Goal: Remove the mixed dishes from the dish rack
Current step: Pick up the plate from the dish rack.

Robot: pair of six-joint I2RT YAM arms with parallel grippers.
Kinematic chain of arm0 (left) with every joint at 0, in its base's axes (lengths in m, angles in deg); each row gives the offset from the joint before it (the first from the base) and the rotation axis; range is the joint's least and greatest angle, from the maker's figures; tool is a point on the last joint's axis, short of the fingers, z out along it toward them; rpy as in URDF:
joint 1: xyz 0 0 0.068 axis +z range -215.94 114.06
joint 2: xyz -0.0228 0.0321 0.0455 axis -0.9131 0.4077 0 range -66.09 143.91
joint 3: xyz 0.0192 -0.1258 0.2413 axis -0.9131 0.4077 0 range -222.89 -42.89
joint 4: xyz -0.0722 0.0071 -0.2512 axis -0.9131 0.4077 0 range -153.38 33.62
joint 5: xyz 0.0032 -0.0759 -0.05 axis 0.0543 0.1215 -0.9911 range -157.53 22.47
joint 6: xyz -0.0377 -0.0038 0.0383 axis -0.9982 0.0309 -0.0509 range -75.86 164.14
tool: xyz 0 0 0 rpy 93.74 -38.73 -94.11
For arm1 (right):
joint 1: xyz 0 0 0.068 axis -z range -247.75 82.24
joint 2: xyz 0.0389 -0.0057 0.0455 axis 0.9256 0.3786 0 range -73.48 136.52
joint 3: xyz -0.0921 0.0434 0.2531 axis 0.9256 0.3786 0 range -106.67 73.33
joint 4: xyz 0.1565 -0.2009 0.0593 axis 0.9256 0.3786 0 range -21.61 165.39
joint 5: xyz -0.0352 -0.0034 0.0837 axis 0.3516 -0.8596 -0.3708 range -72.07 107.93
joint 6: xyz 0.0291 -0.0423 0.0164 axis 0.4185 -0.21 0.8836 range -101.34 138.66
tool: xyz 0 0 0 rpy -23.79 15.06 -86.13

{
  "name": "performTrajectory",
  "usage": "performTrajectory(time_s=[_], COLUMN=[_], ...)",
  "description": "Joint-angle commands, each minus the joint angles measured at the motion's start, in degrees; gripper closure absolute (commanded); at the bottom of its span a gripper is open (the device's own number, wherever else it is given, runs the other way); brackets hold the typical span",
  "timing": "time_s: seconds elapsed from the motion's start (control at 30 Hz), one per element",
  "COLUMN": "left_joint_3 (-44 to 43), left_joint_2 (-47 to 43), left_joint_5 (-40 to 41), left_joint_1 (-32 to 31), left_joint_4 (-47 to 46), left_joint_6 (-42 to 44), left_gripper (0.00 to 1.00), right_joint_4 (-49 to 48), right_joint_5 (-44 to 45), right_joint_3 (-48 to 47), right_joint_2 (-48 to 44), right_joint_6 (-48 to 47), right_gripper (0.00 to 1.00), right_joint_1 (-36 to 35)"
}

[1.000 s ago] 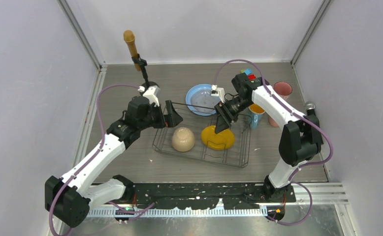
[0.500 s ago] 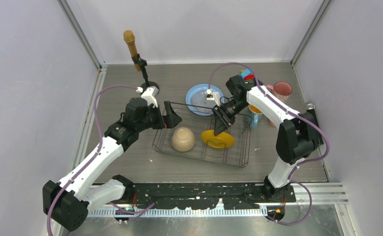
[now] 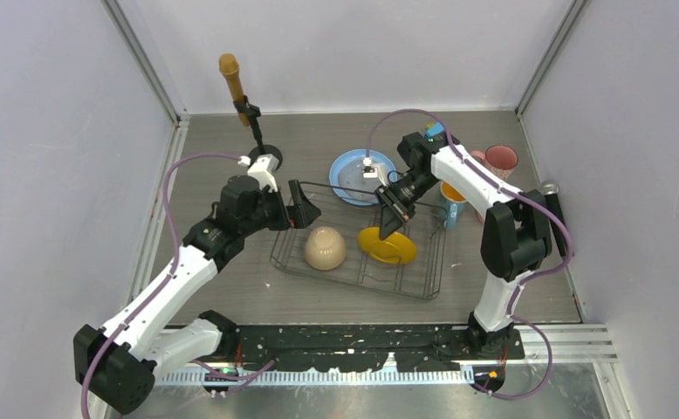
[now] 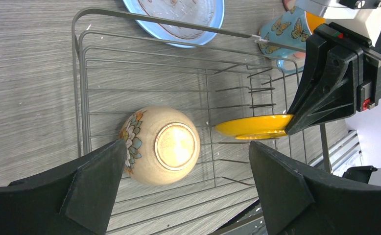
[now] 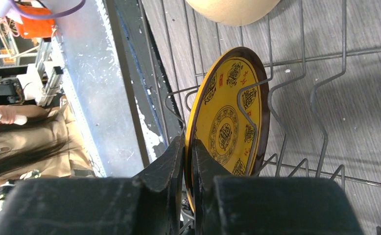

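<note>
The dark wire dish rack (image 3: 353,278) holds an upside-down beige bowl (image 3: 325,247) on its left and a yellow patterned plate (image 3: 387,248) among the dividers on its right. My right gripper (image 3: 387,224) is shut on the yellow plate's rim (image 5: 225,122), one finger on each face. My left gripper (image 3: 306,206) hangs open at the rack's back left corner, above the bowl (image 4: 161,144), touching nothing. Outside the rack, a light-blue plate (image 3: 360,176) lies behind it, with a blue mug (image 3: 452,206) and a pink mug (image 3: 500,159) on the right.
A black stand with a brown microphone (image 3: 231,80) stands at the back left. A red-blue toy block (image 3: 437,131) sits behind the right arm. A dark microphone (image 3: 552,201) lies by the right wall. Rack dividers (image 5: 286,78) flank the yellow plate.
My right gripper has closed from open onto the yellow plate's rim, and the arm drew slightly left. The left arm has barely moved and stays open.
</note>
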Motion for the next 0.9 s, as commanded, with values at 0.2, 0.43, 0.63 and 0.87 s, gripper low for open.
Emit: performTrajectory(time_s=[0.2, 0.43, 0.63, 0.87], left_joint_3=[0.7, 0.4, 0.8, 1.1], left_joint_2=[-1.7, -1.2, -1.5, -3.1], left_joint_5=[0.5, 0.2, 0.4, 2.0], left_joint_1=[0.0, 0.0, 0.0, 0.0], left_joint_4=[-2.2, -2.7, -3.6, -2.7], left_joint_6=[-1.9, -1.8, -2.3, -3.0], left_gripper=[0.0, 0.0, 0.0, 0.0], right_joint_4=[21.1, 24.0, 26.1, 28.0], right_joint_5=[-7.7, -6.7, -3.8, 1.2], right_joint_3=[-12.5, -16.3, -20.6, -29.0], right_joint_2=[4.0, 2.2, 0.1, -0.9], right_joint_6=[-15.0, -15.1, -15.3, -13.2], right_gripper=[0.99, 0.99, 0.99, 0.99], right_joint_1=[-0.2, -0.2, -0.7, -7.0])
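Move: The yellow plate is already pinched by its rim in the right hand, its middle about 5 cm below the hand, some 2 cm to its left and 2 cm back. The bowl stands roughly 14 cm to that hand's left and level with it front to back; the blue plate lies about 18 cm ahead and 5 cm left, the blue mug some 17 cm right and 9 cm ahead. From the left hand, the yellow plate's middle is about 17 cm right, 5 cm back and 11 cm lower. Lifting almost straight up by about 8 cm, the right hand keeps its pinch on the yellow plate's rim and draws the plate up out of the rack's wire slots, easing under 2 cm left, mostly near the end. On the way its wrist turns some 10 degrees counter-clockwise and tilts a little. ##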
